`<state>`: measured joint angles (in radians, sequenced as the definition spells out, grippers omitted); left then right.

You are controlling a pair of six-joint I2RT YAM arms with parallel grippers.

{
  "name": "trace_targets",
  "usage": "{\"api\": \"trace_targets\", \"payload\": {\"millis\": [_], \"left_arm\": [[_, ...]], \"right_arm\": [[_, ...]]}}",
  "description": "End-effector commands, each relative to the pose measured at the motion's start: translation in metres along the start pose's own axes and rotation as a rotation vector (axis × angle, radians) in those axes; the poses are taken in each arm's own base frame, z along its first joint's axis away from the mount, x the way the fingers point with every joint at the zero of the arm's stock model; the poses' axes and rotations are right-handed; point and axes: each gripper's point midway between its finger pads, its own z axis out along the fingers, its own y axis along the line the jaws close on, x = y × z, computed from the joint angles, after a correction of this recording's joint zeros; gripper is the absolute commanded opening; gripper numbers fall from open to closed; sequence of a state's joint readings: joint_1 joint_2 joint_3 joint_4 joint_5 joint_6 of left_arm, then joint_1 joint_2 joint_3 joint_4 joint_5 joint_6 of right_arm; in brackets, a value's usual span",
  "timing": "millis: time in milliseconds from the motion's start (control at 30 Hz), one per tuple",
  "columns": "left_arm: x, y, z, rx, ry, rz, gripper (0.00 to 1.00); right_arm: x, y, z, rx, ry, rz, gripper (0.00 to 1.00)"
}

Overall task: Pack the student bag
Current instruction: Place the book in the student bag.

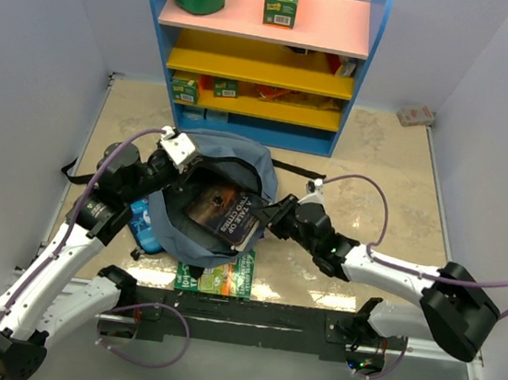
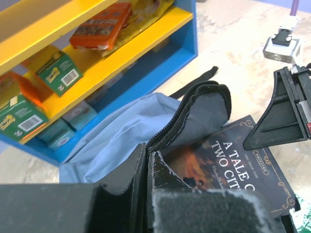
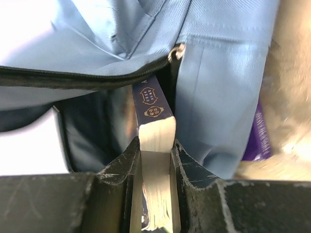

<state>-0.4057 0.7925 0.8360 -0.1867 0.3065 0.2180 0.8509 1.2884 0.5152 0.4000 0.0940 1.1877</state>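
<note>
The student bag (image 1: 239, 159), grey-blue fabric, lies mid-table with its mouth held open. My left gripper (image 1: 174, 173) is shut on the bag's zippered rim (image 2: 194, 104) at the left and lifts it; in the left wrist view the jaws (image 2: 146, 149) pinch that rim. A dark book (image 1: 224, 209) titled "A Tale of Two Cities" lies tilted in the opening, partly inside. My right gripper (image 1: 265, 217) is shut on the book's near-right edge. In the right wrist view the page block (image 3: 156, 133) sits clamped between both fingers (image 3: 187, 165), with the bag's blue fabric (image 3: 228, 73) around it.
A green book (image 1: 224, 281) lies under the bag's near edge. A blue printed pencil case (image 1: 143, 223) sits at the bag's left. A blue and yellow shelf (image 1: 255, 107) with boxes stands behind. A small card box (image 1: 416, 115) lies far right.
</note>
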Motion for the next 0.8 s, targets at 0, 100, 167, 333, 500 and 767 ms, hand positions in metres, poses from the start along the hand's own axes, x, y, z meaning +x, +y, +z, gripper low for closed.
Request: {"api": "trace_targets", "payload": {"millis": [0,100,167,333,500,767], "left_arm": [[-0.076,-0.006,-0.009,0.066,-0.246,0.035,0.05],[-0.081,-0.019,-0.012,0.130,-0.271,0.008,0.04],[-0.090,-0.021,-0.013,0.146,-0.306,0.010,0.03],[-0.093,-0.035,-0.014,0.236,-0.306,0.008,0.02],[-0.075,-0.033,-0.013,0.209,-0.257,0.019,0.02],[-0.050,0.025,-0.003,-0.122,-0.198,0.041,0.00]], "right_arm": [[-0.060,0.063,-0.020,-0.090,-0.343,0.342,0.00],[-0.055,0.067,-0.006,-0.061,-0.380,0.425,0.00],[-0.050,0.072,0.005,-0.057,-0.402,0.436,0.00],[-0.050,0.100,0.047,-0.111,-0.432,0.480,0.00],[-0.046,0.131,0.068,-0.104,-0.422,0.311,0.09],[-0.052,0.134,0.014,-0.027,-0.353,-0.177,0.99]]}}
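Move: Already pinching the right-hand end of the book, the right hand has the bag's mouth about 12 cm to its left, 4 cm ahead and a little below. The book's middle is also some 12 cm left, level fore and aft and slightly lower; the green book lies 14 cm left, 15 cm back and 13 cm down. From the left hand, which holds the rim, the mouth's middle is some 9 cm right, 1 cm back and 13 cm down. Carrying the book into the bag's mouth, the right hand lifts a touch, then drives about 8 cm left and 5 cm forward while dipping and turning clockwise some 20 degrees; it then opens wide, lets go and rises about 6 cm. The left keeps its pinch on the rim, swinging 3 cm right and slightly back, then most of the way back. ##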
